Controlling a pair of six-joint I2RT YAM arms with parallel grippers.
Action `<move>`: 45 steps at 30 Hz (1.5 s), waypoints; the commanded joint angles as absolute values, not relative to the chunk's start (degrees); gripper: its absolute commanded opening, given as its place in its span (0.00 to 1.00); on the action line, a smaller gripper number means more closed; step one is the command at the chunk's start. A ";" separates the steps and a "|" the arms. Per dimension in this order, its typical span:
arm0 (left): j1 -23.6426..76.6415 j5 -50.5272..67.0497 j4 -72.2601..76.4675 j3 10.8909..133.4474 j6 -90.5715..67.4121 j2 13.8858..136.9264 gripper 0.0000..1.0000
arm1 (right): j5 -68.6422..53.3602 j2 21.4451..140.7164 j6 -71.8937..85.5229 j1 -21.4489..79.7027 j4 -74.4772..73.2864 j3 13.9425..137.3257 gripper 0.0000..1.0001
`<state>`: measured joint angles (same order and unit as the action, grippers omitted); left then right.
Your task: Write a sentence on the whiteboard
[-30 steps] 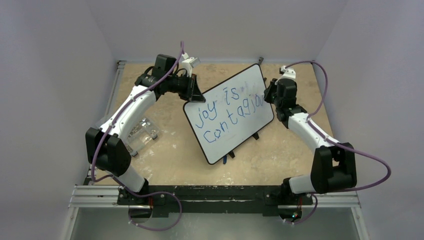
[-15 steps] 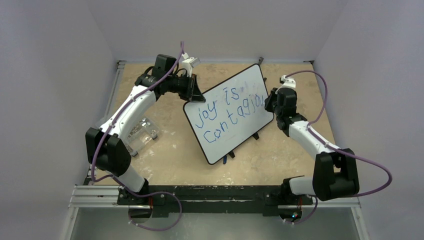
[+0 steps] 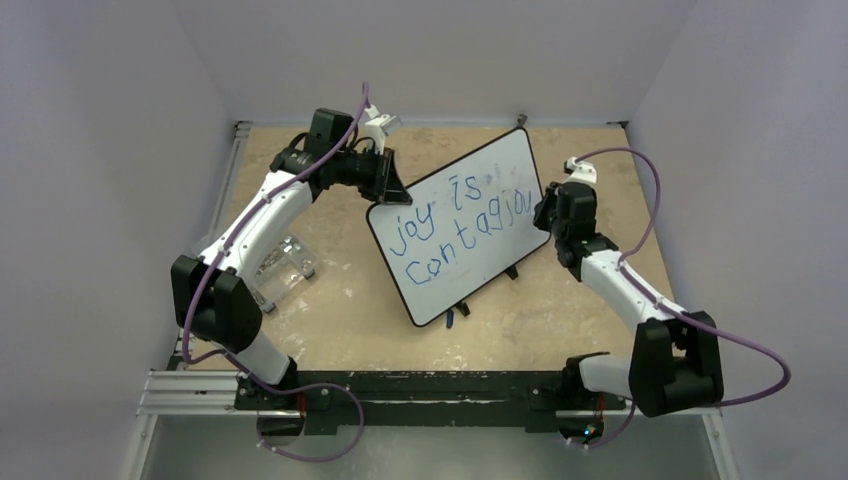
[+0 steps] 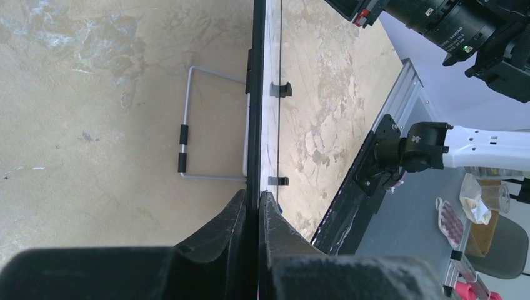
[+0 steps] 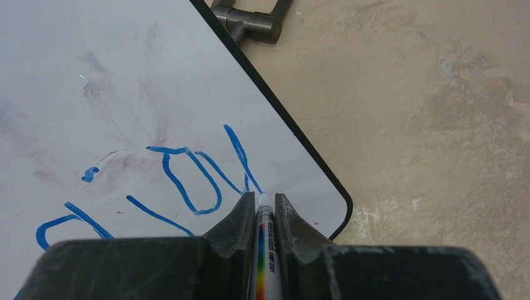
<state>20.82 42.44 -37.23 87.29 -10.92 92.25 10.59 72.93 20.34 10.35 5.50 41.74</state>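
Note:
The whiteboard (image 3: 440, 295) stands tilted at the middle of the table. The sentence (image 3: 455, 235) on it reads "joy is contagiou" in blue, in two lines. My left gripper (image 3: 388, 192) is shut on the board's far left corner. In the left wrist view the board's black edge (image 4: 256, 94) runs straight out between the closed fingers of the left gripper (image 4: 254, 200). My right gripper (image 3: 545, 212) is shut on a white marker (image 5: 263, 250). The marker's tip touches the whiteboard (image 5: 94, 75) at the foot of the last blue stroke (image 5: 240, 162), close to the board's rounded right corner.
A clear plastic holder (image 3: 280, 268) lies on the table left of the board, beside my left arm. The board's wire stand (image 4: 187, 125) and small black feet (image 3: 512, 272) rest on the tabletop. A small blue object (image 3: 450, 318) lies under the board's near edge.
My right gripper has slid with the marker toward me along the board's right end, adding the last blue stroke. The left gripper and the board have stayed put.

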 commanded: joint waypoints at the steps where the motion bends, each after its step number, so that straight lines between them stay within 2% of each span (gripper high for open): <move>1: 20.92 40.63 -33.93 88.21 -6.79 89.74 0.00 | 13.49 68.56 21.22 9.96 3.61 42.54 0.00; 11: 20.92 40.76 -33.84 88.15 -6.87 89.74 0.00 | 12.76 62.52 20.90 9.46 4.10 43.99 0.00; 45: 20.92 40.61 -33.69 88.24 -6.78 90.46 0.00 | -5.12 65.15 24.58 0.18 11.33 43.25 0.00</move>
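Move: The right hand holds the pen with its tip at the foot of the u, and the blank strip beside the u lies about 5 cm ahead, 2 cm right and roughly level with it. The u's middle is some 5 cm ahead and 2 cm left; the board's lower right corner is level fore and aft, about 4 cm right and 6 cm lower. From the left hand the strip lies roughly 30 cm right, 8 cm ahead and 10 cm below. Up off the sloping board goes the right hand, rising some 5 cm quickly while easing slightly back and right, so the pen tip comes free at the foot of the u. It then climbs slowly and drifts forward and right beside the u, about 7 cm up in all, fingers tilting up about 10 degrees and the hand's left side rolling up as much. The left hand keeps its pinch on the board's top edge. ##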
